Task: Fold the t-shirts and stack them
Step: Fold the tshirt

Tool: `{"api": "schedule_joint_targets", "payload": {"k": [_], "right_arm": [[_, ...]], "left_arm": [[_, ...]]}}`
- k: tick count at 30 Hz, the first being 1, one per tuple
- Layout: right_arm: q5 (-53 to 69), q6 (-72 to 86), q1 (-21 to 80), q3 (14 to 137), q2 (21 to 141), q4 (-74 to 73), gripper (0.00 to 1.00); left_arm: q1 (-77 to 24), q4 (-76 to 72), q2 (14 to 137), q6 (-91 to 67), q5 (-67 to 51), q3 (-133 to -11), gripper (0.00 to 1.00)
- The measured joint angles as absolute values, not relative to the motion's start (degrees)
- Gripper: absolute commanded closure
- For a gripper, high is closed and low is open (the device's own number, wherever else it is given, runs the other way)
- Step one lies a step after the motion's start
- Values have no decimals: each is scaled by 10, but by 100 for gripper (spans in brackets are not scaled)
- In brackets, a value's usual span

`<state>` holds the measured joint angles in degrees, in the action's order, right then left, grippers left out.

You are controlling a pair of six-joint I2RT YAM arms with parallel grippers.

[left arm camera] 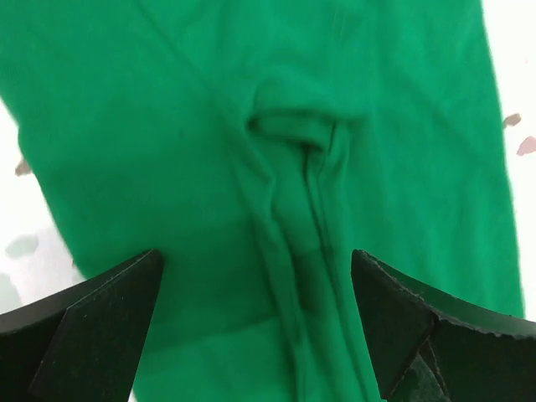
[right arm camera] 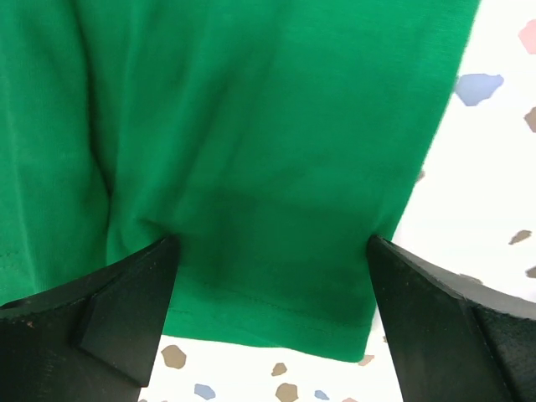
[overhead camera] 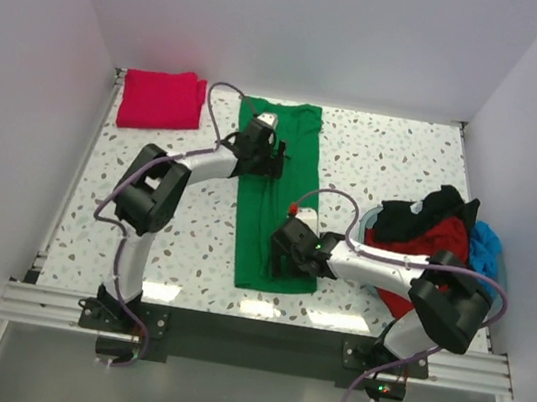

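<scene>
A bright green t-shirt (overhead camera: 272, 212) lies in a long folded strip down the middle of the table. My left gripper (overhead camera: 273, 157) hovers open over its upper part, and a bunched ridge of green cloth (left arm camera: 293, 218) runs between the black fingers (left arm camera: 92, 318). Over the shirt's lower right corner my right gripper (overhead camera: 286, 251) stands open, its fingers (right arm camera: 117, 310) straddling the hem (right arm camera: 276, 314). A pinkish crimson t-shirt (overhead camera: 162, 99) lies folded at the back left. Dark red (overhead camera: 428, 247), black (overhead camera: 428, 213) and blue (overhead camera: 489, 249) shirts are heaped at the right.
The heap of shirts sits in a light-blue round basket (overhead camera: 371, 221) at the right edge. White walls close in the speckled table (overhead camera: 386, 158) on three sides. The arm bases stand on a metal rail (overhead camera: 248, 335) at the near edge.
</scene>
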<state>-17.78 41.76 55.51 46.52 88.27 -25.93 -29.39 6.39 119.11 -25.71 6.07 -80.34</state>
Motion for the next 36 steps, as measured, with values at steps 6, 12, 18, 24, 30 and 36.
{"api": "schedule_joint_targets", "payload": {"k": [6, 12, 18, 24, 30, 36], "right_arm": [[-187, 425, 594, 471, 896, -242, 1], [-192, 439, 619, 500, 923, -234, 1], [-190, 454, 623, 517, 921, -258, 1], [-201, 446, 625, 551, 866, -305, 1], [-200, 414, 626, 652, 893, -303, 1], [-205, 396, 626, 721, 994, -305, 1]], "left_arm": [[-280, 70, 1249, -257, 56, -884, 0], [-270, 79, 1301, -257, 47, -965, 0], [-270, 120, 1342, -249, 33, -1047, 0], [-270, 146, 1262, -249, 48, -951, 0], [-269, 206, 1015, -277, 126, -830, 0], [-255, 224, 712, -339, 203, -685, 0]]}}
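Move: Some 4 cm ahead of the left hand and 1 cm to its right lies the small crease bump in the green t-shirt, just below the fingertips; the red folded t-shirt is about 13 cm ahead and 33 cm to the left. From the right hand, low on the cloth, the green t-shirt's near edge has its middle about 5 cm back and 2 cm left, while the near right corner is some 4 cm back and 6 cm right. Dragging the near end of the green t-shirt left about 5 cm, the right hand's open fingertips stay on the cloth, then lift and carry on left over its near left part, starting to sink again. The left hand sweeps forward low along the shirt, past the bump, then swings up, left and back some 25 cm high, tilting up and turning counter-clockwise. Both grippers stay wide open. ##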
